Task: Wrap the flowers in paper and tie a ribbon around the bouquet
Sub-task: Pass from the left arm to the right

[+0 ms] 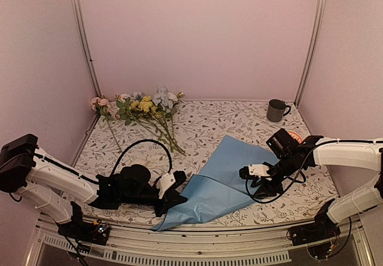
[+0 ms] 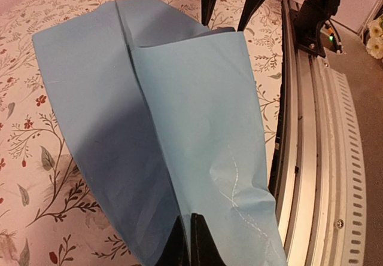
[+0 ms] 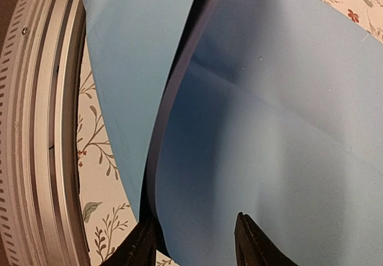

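The flowers lie loose at the back left of the table, their stems pointing toward the middle. The light blue paper is spread near the front, partly folded over itself, with a shadowed blue layer showing at the fold. My left gripper is shut on the paper's near left part; the left wrist view has the fingers pinching the sheet. My right gripper is at the paper's right edge. Seen from its wrist it stands open, jaws apart over the sheet. The ribbon is out of view.
A grey mug stands at the back right. A small orange and white thing sits behind my right arm. The metal rail runs along the table's near edge, close to the paper. A black cable loops over my left arm.
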Controlling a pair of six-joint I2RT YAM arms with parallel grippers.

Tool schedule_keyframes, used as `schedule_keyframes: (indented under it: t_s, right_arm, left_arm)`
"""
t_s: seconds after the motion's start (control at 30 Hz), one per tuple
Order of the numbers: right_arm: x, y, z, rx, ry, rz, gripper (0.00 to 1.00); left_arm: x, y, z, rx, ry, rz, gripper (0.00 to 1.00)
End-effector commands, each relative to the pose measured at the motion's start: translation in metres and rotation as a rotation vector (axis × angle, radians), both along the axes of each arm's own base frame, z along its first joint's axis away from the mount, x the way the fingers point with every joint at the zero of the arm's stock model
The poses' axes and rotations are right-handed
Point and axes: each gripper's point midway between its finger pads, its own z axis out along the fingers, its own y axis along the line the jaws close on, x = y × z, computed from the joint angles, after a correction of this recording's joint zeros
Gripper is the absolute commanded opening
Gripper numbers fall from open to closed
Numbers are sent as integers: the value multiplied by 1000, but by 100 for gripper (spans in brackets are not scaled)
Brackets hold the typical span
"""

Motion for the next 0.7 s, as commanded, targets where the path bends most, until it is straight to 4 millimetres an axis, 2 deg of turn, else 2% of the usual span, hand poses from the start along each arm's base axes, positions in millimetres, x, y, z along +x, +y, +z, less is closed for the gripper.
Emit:
schedule_keyframes:
  t_s: [0.0,0.13,0.4,0.47,0.67]
  right_arm:
    - [-4,11,15,76,24,41,47]
    - [3,16,14,88,-2,38,43]
    - [-15,23,2,95,84,101,42]
    - [-16,25,0,98,95,108,35]
    - [-23,30,5,116,137,144,0]
  left_arm:
    - [-1,0,3,-17,-12,-7,0]
    - [-2,-2,9,-48,-15,-18,0]
    - [-5,-7,10,-63,0,-28,0]
    - [-4,-6,11,-65,-1,-25,0]
    - [-5,-4,14,-71,-6,-24,0]
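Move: The right-hand end of the paper's folded flap lies just off the right fingertips: about 2 cm back, 2 cm left and 1 cm below. From that hand, the paper corner in the left fingers is some 27 cm left and 3 cm back, the paper's far tip about 24 cm ahead and 12 cm left, and the orange bowl roughly 25 cm ahead and 13 cm right. From the left hand, the flap's right end lies about 26 cm right, 2 cm ahead and 3 cm lower. The flap's right-hand end is taken between the right fingers: starting half open and astride the edge, they draw some 3 cm back and left along with it, sink slightly, tilt around 10 degrees and close late, pinching the paper. The left fingers stay shut on their corner, barely rising. ##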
